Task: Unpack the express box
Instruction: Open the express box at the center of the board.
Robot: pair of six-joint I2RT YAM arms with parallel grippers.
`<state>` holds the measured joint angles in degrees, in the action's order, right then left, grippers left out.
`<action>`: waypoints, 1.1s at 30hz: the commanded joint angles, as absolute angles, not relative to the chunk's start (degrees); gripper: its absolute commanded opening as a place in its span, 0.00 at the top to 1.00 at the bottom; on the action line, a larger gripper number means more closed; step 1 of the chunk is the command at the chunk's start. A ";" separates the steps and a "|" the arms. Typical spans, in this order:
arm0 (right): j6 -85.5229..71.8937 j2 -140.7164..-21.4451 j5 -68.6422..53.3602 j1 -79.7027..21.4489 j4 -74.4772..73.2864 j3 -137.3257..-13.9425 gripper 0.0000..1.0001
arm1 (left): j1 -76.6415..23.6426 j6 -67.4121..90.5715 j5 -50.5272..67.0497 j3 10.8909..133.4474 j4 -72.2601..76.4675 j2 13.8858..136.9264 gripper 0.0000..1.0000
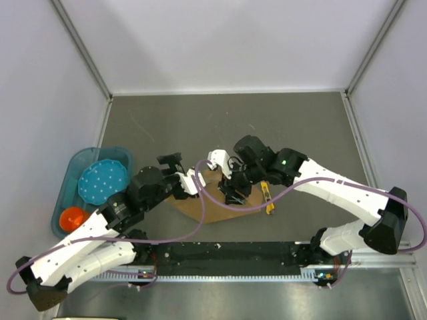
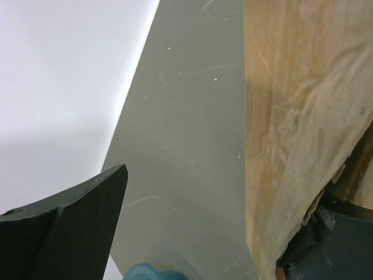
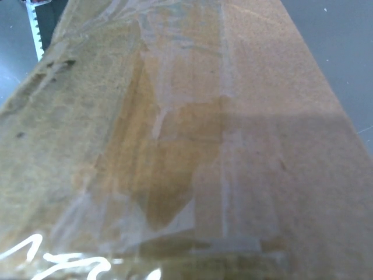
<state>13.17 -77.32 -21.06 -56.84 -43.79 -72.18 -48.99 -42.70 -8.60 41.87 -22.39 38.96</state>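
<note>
The express box (image 1: 212,203) is a flat brown cardboard box held up above the grey table between the two arms; clear tape crosses its face (image 3: 192,146). At the box's left edge (image 2: 297,116) my left gripper (image 1: 192,179) stands wide open. One dark finger (image 2: 76,227) stays well clear over bare table, the other (image 2: 335,245) sits against the cardboard. My right gripper holds the box, very close to the taped face. Its fingers are out of the right wrist view, and the top view does not show how they grip the box.
A small yellow utility knife (image 1: 267,199) lies just right of the box. A teal bin (image 1: 73,167) at the left holds a blue dotted plate (image 1: 102,181) and an orange ball (image 1: 72,218). Its teal rim (image 2: 145,271) shows below the left gripper. White walls enclose the table.
</note>
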 commanded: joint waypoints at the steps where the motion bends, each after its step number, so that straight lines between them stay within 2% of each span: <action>1: 16.08 -81.29 -24.35 -59.06 -37.53 -75.49 1.00 | -51.86 -34.20 -2.73 47.54 -7.56 40.43 0.01; 17: 16.96 -89.12 -24.26 -58.19 -36.91 -88.41 1.00 | -51.07 -19.79 -6.50 59.32 -4.48 41.31 0.01; 22: 14.33 -91.05 -27.06 -58.01 -30.35 -88.51 1.00 | -47.38 -9.09 -2.21 62.57 -6.85 40.87 0.01; 26: 10.82 -90.44 -27.60 -57.48 -23.67 -86.23 1.00 | -41.77 -1.77 7.89 60.83 -10.98 39.64 0.23; 27: 9.07 -89.66 -27.77 -56.96 -22.25 -85.26 1.00 | -40.70 -0.37 8.95 59.95 -11.77 39.20 0.40; 28: 8.18 -88.17 -28.82 -56.61 -20.41 -83.17 0.96 | -39.82 1.65 9.05 58.20 -13.00 38.33 0.52; 30: 5.64 -86.49 -30.23 -55.73 -16.27 -81.22 0.94 | -37.97 2.02 9.49 56.52 -14.06 37.45 0.78; 31: 5.10 -85.09 -31.10 -55.11 -15.48 -79.64 0.94 | -37.53 2.20 9.32 54.86 -14.24 36.83 0.81; 33: 4.22 -84.20 -31.55 -54.76 -13.98 -78.58 0.94 | -37.44 2.11 10.28 53.62 -13.63 36.30 0.82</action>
<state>9.19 -87.55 -27.42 -55.57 -27.66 -80.44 -37.98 -8.14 0.71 55.09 -26.48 38.20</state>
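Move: The torn upper edge of the express box's open side lies about 2 cm back, 2 cm right and a little below the left gripper, whose right finger already reaches under it. From that gripper the box's middle is some 8 cm right, 7 cm back and 5 cm down; the yellow cutter is roughly 27 cm right and 8 cm back, on the board. From the right gripper, the torn edge is some 15 cm left and 4 cm ahead. Raise the left gripper about 8 cm, keeping its right finger under the torn edge while it sways left and partly back; late in the lift, roll its right side up to some 35 degrees and close the wide-open fingers to pinch the edge. Meanwhile keep the right gripper's hold on the box and carry it about 8 cm left, also forward and up. ##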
